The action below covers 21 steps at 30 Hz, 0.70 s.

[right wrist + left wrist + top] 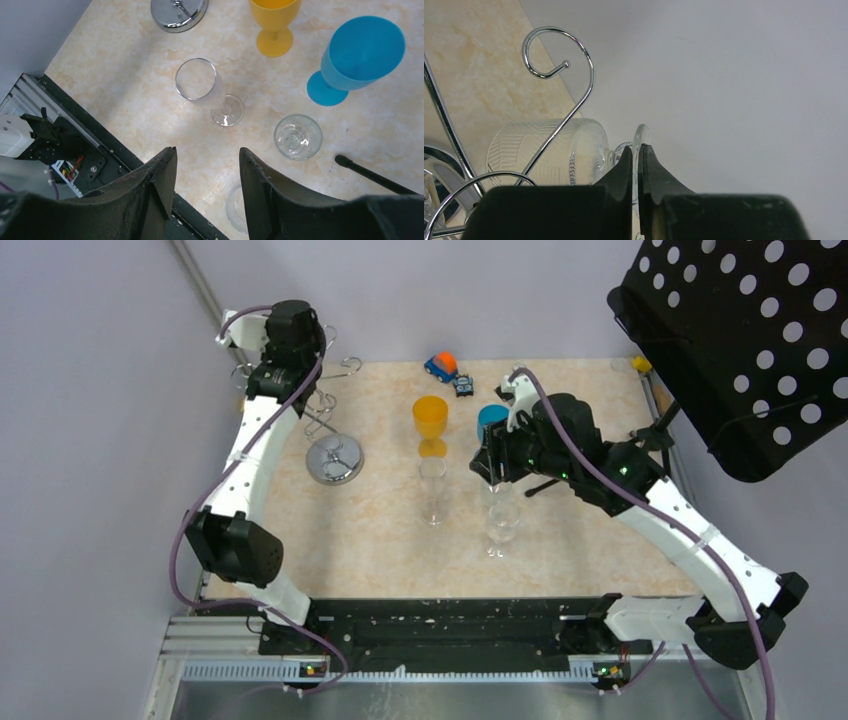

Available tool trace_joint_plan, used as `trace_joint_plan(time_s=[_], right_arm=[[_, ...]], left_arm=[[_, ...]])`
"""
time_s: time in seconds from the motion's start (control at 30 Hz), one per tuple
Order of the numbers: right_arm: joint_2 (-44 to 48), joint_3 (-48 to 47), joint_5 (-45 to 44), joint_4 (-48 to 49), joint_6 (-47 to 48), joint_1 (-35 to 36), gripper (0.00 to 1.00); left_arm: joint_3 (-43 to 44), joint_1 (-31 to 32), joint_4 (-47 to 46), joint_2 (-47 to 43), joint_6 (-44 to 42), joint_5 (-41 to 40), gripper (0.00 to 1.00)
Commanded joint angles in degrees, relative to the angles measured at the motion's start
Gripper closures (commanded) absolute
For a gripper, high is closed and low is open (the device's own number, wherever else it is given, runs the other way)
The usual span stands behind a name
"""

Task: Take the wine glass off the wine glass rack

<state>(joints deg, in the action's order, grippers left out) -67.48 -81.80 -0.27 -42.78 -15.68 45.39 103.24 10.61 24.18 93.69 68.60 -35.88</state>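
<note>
The wine glass rack stands at the back left: its round mirrored base [334, 458] is on the table and its curled chrome hooks [555, 55] show in the left wrist view. A clear ribbed wine glass [549, 150] lies sideways among the hook arms, bowl to the left. My left gripper [638, 149] is shut on the thin edge of the glass's foot [642, 134]. In the top view this gripper [285, 370] sits high beside the rack's top. My right gripper [207, 152] is open and empty above the table's middle right [492, 465].
An orange goblet [431, 420], a blue goblet [490, 418], a tall clear flute [433, 490] and a clear stemmed glass [502, 525] stand mid-table. A toy car [441, 366] is at the back. A black perforated stand [740, 340] overhangs the right side.
</note>
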Motion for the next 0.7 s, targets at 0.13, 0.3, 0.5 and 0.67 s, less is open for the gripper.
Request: trace_joint_plan(time_s=[0.13, 0.3, 0.5, 0.67], right_arm=[[1.87, -0.11, -1.04, 1.36, -0.33, 0.36, 0.50], [1.68, -0.45, -1.10, 1.41, -0.23, 0.35, 0.50], [0.83, -1.32, -0.98, 1.39, 0.25, 0.37, 0.50], [0.00, -1.85, -0.88, 1.69, 0.54, 0.35, 0.50]], left_arm=[[5.56, -1.82, -5.25, -0.28, 4.64, -4.35, 1.00], [4.04, -4.53, -6.02, -0.48, 7.98, -0.30, 1.00], [0.90, -8.41, -7.16, -0.97, 15.22, 6.47, 1.00], [0.18, -10.20, -7.11, -0.46, 19.46, 10.39, 1.00]])
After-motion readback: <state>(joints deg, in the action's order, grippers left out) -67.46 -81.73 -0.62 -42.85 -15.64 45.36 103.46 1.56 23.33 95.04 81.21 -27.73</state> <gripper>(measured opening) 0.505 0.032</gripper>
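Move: The left fingers already pinch the foot of the last clear wine glass, which hangs upside down: its middle is about 7 cm below that hand and 3 cm ahead, 1 cm left. A curled rack hook sits some 5 cm left of the hand, 5 cm below and 2 cm nearer; the rack base is roughly 38 cm below, 2 cm left. From the idle right hand, the hanging glass is about 28 cm ahead, 29 cm left, near the same height. Keep the left gripper shut on the clear glass's foot and pull it to the left by about 5 cm, easing forward some 1.5 cm at a level height; start slowly, then speed up. Meanwhile roll the wrist about 15 degrees so the hand's left side dips and its fingers tip slightly up, working the glass against the hook that still carries it. ##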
